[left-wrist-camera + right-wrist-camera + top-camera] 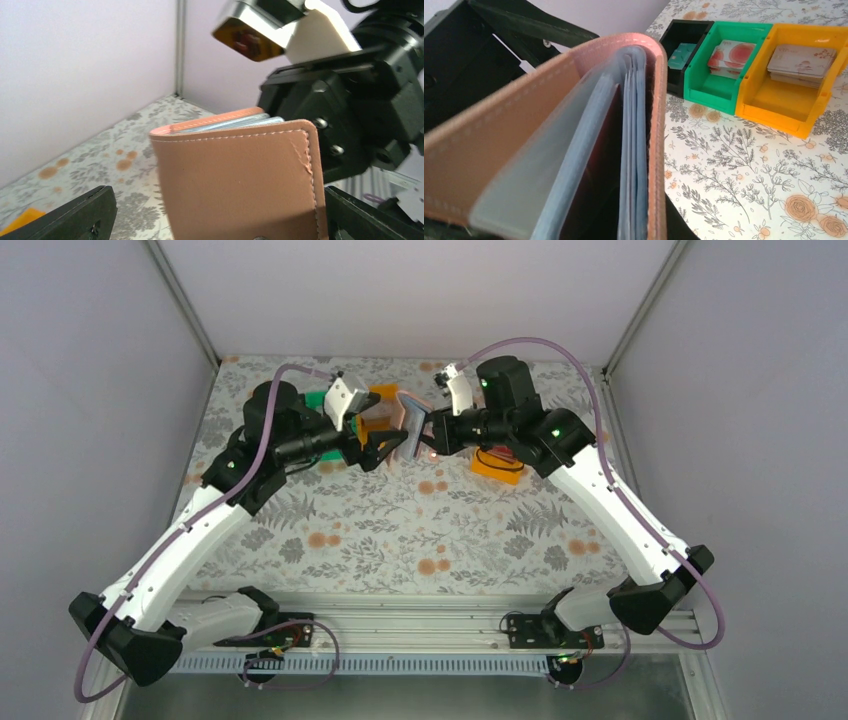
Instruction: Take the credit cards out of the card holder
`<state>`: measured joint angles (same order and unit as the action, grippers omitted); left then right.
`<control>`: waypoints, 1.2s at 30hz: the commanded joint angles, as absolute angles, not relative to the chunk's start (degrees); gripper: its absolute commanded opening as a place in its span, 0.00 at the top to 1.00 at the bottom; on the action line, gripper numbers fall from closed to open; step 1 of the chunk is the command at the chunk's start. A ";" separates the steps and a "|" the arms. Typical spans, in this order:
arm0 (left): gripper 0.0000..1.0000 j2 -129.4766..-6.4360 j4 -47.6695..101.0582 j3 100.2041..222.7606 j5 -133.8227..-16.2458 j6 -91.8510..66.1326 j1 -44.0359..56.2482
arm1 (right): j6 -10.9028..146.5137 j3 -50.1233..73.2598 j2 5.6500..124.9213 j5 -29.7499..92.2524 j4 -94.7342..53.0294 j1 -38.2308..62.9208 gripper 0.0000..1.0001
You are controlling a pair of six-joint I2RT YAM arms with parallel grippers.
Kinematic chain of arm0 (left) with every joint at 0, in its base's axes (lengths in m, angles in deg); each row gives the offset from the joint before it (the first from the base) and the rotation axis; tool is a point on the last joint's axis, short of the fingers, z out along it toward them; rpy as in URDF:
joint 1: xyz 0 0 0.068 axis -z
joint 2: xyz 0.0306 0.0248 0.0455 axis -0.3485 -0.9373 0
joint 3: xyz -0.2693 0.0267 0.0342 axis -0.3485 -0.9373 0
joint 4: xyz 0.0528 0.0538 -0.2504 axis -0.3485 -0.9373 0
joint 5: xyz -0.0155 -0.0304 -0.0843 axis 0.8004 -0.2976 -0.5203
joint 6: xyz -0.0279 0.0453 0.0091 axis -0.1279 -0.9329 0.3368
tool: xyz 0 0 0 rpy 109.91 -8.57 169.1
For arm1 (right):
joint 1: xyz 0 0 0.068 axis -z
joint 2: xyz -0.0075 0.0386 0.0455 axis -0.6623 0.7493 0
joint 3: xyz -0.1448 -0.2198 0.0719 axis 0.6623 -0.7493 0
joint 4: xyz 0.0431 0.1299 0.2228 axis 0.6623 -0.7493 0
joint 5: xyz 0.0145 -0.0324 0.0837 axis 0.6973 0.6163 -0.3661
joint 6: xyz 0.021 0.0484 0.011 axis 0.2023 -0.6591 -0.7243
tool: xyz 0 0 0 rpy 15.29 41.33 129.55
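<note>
The brownish-pink card holder (411,420) hangs above the table between the two arms. My right gripper (432,437) is shut on it, its fingers mostly hidden by the covers. In the right wrist view the card holder (494,145) gapes half open, showing pale blue sleeves (631,150) and a dark red credit card (599,165) in one sleeve. My left gripper (220,220) is open wide. Its black fingers (75,215) stand on either side of the holder's outer cover (240,185).
Beyond the holder stand three bins in a row. The black bin (674,30) holds a teal card, the green bin (704,92) whitish-pink cards and the orange bin (774,107) pale cards. Another orange bin (497,466) sits under the right arm. The walls are close behind.
</note>
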<state>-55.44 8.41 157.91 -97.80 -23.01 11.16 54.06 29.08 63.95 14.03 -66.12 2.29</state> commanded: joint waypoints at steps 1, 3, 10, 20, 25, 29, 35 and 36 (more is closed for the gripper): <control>0.00 -55.92 4.96 161.04 -87.19 -21.08 11.27 | 51.94 30.35 63.59 14.49 -64.13 2.62 0.96; 0.00 -56.27 4.16 161.36 -85.87 -21.91 11.66 | 51.78 30.77 63.85 14.80 -64.56 2.60 0.96; 0.00 -57.69 1.64 164.05 -83.95 -21.54 14.06 | 50.77 32.33 65.01 17.58 -65.38 2.62 0.96; 0.00 -59.41 0.35 164.64 -79.15 -23.41 16.83 | 48.52 33.40 66.58 21.85 -64.41 2.62 0.96; 0.00 -62.80 -1.14 165.93 -77.80 -23.17 16.87 | 48.75 32.91 66.84 22.71 -64.47 2.62 0.96; 0.00 -64.23 -2.22 167.35 -73.79 -23.55 16.92 | 49.30 32.10 66.14 21.98 -63.45 2.62 0.96; 0.06 -62.80 -2.97 166.73 -73.37 -23.26 16.32 | 52.48 30.50 65.02 20.33 -63.42 2.78 0.96; 0.10 -62.51 -2.93 166.48 -74.18 -23.27 16.03 | 53.54 29.98 64.72 19.32 -63.30 2.91 0.96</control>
<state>-64.03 -1.67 165.78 -74.83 -22.70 16.69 50.13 31.00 66.75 22.42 -65.97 2.77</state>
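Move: The left hand, fingers wide open and aimed mostly to the right, has the card holder's middle about 4 cm to its right, 1 cm back and at its own height. The orange bin stands on the table some 36 cm ahead of this hand, 4 cm left and 36 cm below; the green bin is about 33 cm ahead, 17 cm left and equally low. The right hand already pinches the holder, whose middle is 3 cm to its left, 1 cm ahead and 1 cm up. The left hand shifts about 5 cm forward beside the holder's left-hand cover, mostly hesitating midway and then sinking some 3.5 cm, while its wrist turns roughly 15 degrees counter-clockwise and rolls its left side up, fingers still wide open and one ending hidden behind the leather. The right hand keeps its pinch and carries the holder about 3 cm forward, dipping slightly and turning around 10 degrees clockwise. ##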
